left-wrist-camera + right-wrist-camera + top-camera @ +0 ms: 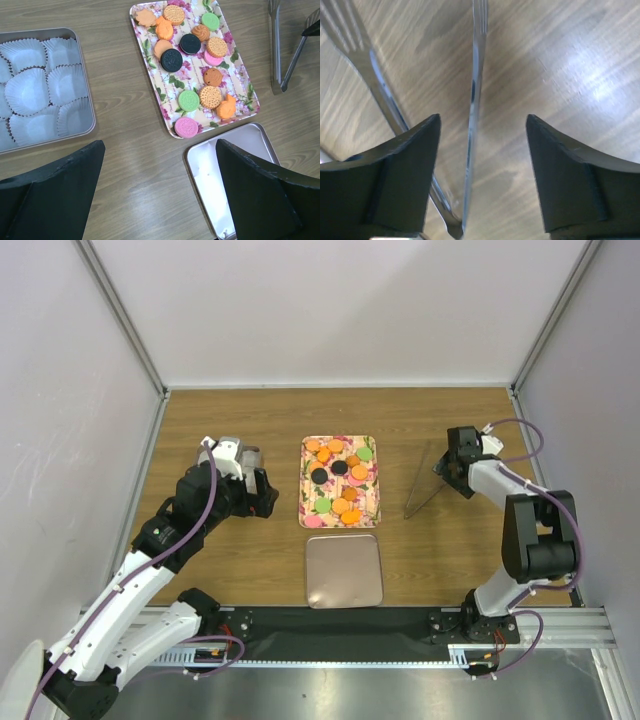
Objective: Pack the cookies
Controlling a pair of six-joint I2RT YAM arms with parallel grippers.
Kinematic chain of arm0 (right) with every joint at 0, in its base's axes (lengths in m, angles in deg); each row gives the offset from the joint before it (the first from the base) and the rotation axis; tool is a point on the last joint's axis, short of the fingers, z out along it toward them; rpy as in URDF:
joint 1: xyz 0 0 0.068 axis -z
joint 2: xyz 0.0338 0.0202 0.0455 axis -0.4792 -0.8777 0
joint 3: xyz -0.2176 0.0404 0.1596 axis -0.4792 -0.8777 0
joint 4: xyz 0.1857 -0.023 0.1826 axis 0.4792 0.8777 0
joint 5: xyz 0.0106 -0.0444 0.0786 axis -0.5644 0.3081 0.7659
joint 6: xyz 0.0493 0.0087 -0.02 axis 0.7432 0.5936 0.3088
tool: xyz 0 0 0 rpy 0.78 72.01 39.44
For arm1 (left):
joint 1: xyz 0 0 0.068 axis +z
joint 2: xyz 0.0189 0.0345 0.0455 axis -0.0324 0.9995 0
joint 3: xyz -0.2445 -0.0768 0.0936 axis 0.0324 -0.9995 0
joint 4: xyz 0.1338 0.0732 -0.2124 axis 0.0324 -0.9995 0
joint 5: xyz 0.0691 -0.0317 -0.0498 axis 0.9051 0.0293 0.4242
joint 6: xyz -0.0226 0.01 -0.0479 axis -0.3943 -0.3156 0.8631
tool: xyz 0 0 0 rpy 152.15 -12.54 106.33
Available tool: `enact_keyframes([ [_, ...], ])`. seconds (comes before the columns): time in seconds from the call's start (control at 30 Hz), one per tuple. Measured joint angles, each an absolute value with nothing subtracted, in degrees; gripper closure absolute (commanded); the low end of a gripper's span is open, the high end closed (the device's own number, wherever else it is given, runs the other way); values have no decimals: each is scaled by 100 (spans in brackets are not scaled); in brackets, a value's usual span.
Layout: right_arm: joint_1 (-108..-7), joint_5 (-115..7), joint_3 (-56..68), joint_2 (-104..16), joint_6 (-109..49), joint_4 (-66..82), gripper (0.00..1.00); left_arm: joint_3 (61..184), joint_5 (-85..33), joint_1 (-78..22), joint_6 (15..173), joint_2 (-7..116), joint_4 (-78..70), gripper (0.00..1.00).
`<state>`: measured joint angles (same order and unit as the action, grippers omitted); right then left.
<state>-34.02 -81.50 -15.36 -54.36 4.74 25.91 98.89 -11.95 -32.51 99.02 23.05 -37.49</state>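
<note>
The cookies [340, 478] lie on a floral tray [304, 483] at the table's middle: orange, green, black and pink discs [192, 65]. My left gripper [262, 494] hangs left of the tray, open and holding nothing [160, 150]. My right gripper [452, 468] is at the upper end of metal tongs [425, 485] right of the tray. In the right wrist view its fingers stand open [483, 120]. One tong arm [475, 100] runs between them, touching neither. The other arm [375, 85] passes under the left finger.
A metal tin [82, 125] lined with white paper cups [45, 90] sits left of the tray; my left arm hides it from above. A plain square metal lid [343, 570] lies in front of the tray, near the table's edge. White walls enclose three sides.
</note>
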Motion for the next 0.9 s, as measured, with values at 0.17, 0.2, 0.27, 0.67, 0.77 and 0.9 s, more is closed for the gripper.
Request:
enact_keyframes([
  [0.17, -3400, -8349, -1234, -5897, 501, 2602, 36, 9891, -1199, -3251, 9902, 2305, -3749, 0],
  [0.2, -3400, -8373, -1177, -5973, 501, 2609, 38, 9889, -1199, -3249, 9902, 2305, -3749, 0],
  [0.27, -3400, -8428, -1066, -6111, 492, 2624, 43, 9889, -1199, -3249, 9900, 2305, -3749, 0],
  [0.67, -3361, -8624, -720, -6728, 348, 2611, 100, 9891, -1372, -3251, 9909, 2469, -3744, 0],
  [0.77, -3310, -8592, -692, -6728, 310, 2624, 100, 9898, -1485, -3249, 9944, 2578, -3749, 0],
  [0.9, -3240, -8443, -664, -6575, 184, 2668, 100, 9961, -1798, -3249, 10156, 2777, -3729, 0],
])
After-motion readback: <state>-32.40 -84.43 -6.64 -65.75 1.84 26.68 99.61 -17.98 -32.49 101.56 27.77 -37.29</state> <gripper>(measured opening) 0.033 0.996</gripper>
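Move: The forked end of the tongs' right arm, where the right fingers will shut, lies roughly 3 cm ahead of the right hand, 2 cm to its right and 4 cm below. The tongs' joined end is some 10 cm back and 11 cm left of the hand. The cookie tray's middle is level with it, about 28 cm left. From the left hand, that forked end lies about 15 cm ahead, 47 cm right and 21 cm below. The right fingers pinch the tongs' right arm near its forked end: already partly closed, they ease on while the hand slides about 3 cm forward and sinks as much, drifting 2 cm right, then shut fully around the thin metal and begin to rise slightly. Late on, the open, empty left hand starts right and down, some 2 cm. ##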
